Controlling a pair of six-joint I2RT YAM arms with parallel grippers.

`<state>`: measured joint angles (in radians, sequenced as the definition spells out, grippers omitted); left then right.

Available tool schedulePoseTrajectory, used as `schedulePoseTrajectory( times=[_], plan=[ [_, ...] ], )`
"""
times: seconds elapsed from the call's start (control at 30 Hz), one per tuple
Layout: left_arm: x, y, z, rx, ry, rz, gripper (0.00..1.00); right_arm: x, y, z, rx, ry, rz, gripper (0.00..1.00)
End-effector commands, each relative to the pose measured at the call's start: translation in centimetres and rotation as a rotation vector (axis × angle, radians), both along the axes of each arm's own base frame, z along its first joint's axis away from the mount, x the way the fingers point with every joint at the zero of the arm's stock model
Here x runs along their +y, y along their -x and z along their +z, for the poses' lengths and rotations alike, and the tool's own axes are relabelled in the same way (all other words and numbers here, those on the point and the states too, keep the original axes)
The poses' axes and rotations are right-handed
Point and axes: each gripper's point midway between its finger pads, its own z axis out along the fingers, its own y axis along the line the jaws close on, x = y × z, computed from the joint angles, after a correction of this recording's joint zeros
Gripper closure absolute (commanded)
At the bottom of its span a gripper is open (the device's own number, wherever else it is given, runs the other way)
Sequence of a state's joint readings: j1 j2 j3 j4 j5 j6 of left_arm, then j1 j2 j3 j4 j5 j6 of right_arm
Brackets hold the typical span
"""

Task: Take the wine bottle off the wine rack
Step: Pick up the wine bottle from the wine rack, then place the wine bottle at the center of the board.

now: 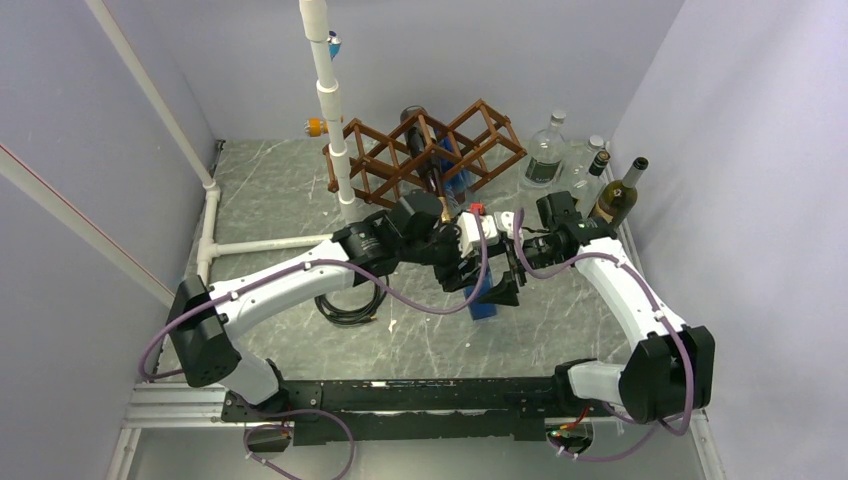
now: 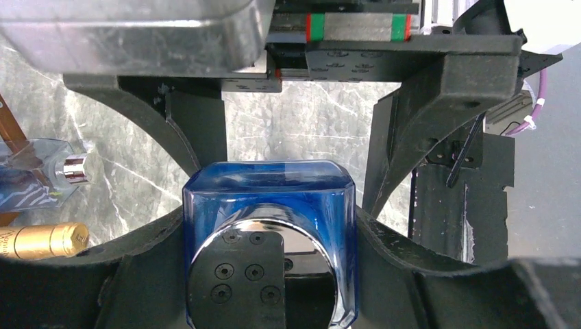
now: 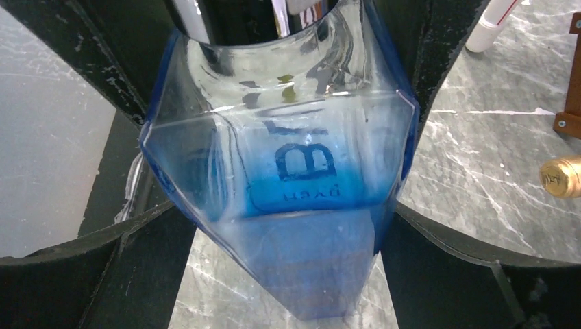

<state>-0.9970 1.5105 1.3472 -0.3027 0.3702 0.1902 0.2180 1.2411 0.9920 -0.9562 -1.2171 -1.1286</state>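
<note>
The wine bottle [image 1: 487,295], square and of blue glass, hangs over the middle of the table, out of the dark brown wine rack [image 1: 470,140] behind it. My left gripper [image 1: 465,270] is shut on the wine bottle; the left wrist view has its fingers pressed on both sides of the bottle [image 2: 270,199] near its shoulder. The right gripper [image 1: 505,280] comes in from the right. Its open fingers stand on either side of the bottle's lower body [image 3: 288,178].
A dark bottle [image 1: 418,140] lies in the rack, with a gold-foil neck [image 3: 562,177] and a clear bottle with a silver cap [image 2: 72,168] low at its front. Several bottles [image 1: 545,155] stand at the back right. A white pipe frame [image 1: 330,100] rises left of the rack.
</note>
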Motion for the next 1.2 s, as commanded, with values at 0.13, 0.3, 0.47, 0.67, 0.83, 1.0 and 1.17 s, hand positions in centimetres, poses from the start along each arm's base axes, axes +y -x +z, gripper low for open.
schedulePoseTrajectory(
  times=[0.13, 0.3, 0.47, 0.67, 0.83, 1.0, 1.17],
  plan=[
    [-2.2, -0.1, 7.7, -0.107, 0.192, -0.071, 1.0, 0.8, 0.7, 0.2, 0.0, -0.086, 0.052, 0.06],
    [-2.2, -0.2, 7.6, -0.108, 0.194, -0.068, 1.0, 0.8, 0.6, -0.4, -0.003, -0.084, 0.053, 0.12],
    [-2.1, -0.3, 7.7, -0.101, 0.205, -0.052, 1.0, 0.8, 0.3, -0.9, -0.012, -0.075, 0.054, 0.43],
    [-1.5, -0.6, 8.2, -0.092, 0.233, 0.002, 0.59, 0.7, 0.3, -1.4, -0.013, -0.06, 0.058, 0.89],
    [-0.2, -0.1, 9.4, -0.108, 0.294, 0.029, 0.05, 0.5, 0.5, -1.7, -0.024, -0.048, 0.075, 1.0],
    [1.3, 0.6, 10.3, -0.129, 0.337, 0.026, 0.01, 0.3, 0.8, -1.5, -0.03, -0.053, 0.087, 1.0],
    [3.7, 0.1, 10.4, -0.151, 0.322, 0.086, 0.01, -0.2, 0.5, -1.2, -0.024, -0.057, 0.07, 1.0]
  ],
)
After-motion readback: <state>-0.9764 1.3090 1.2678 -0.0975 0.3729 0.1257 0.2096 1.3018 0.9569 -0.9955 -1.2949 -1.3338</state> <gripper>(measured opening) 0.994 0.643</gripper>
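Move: The blue bottle hangs roughly upright in the left gripper, its middle right under that hand by about 4 cm; the open right gripper straddles the bottle some 5 cm below the left, with the bottle's middle about 1 cm to its left and 1 cm above. From the left hand, the dark wine bottle's gold cap is roughly 15 cm ahead, 9 cm left and 12 cm down; the neighbouring silver cap is 16 cm ahead, 3 cm left and 13 cm down. With the left hand holding the blue bottle almost still by its upper part, the right hand sinks about 1 cm around the body and closes from nearly wide open until its fingers pinch the glass on both sides, then keeps its hold in place. Only then do the left fingers open wide and let go, and the left hand rises about 9 cm, drifting some 2–3 cm back to the left over the last stretch and tilting about 15 degrees as it comes clear above the cap. ##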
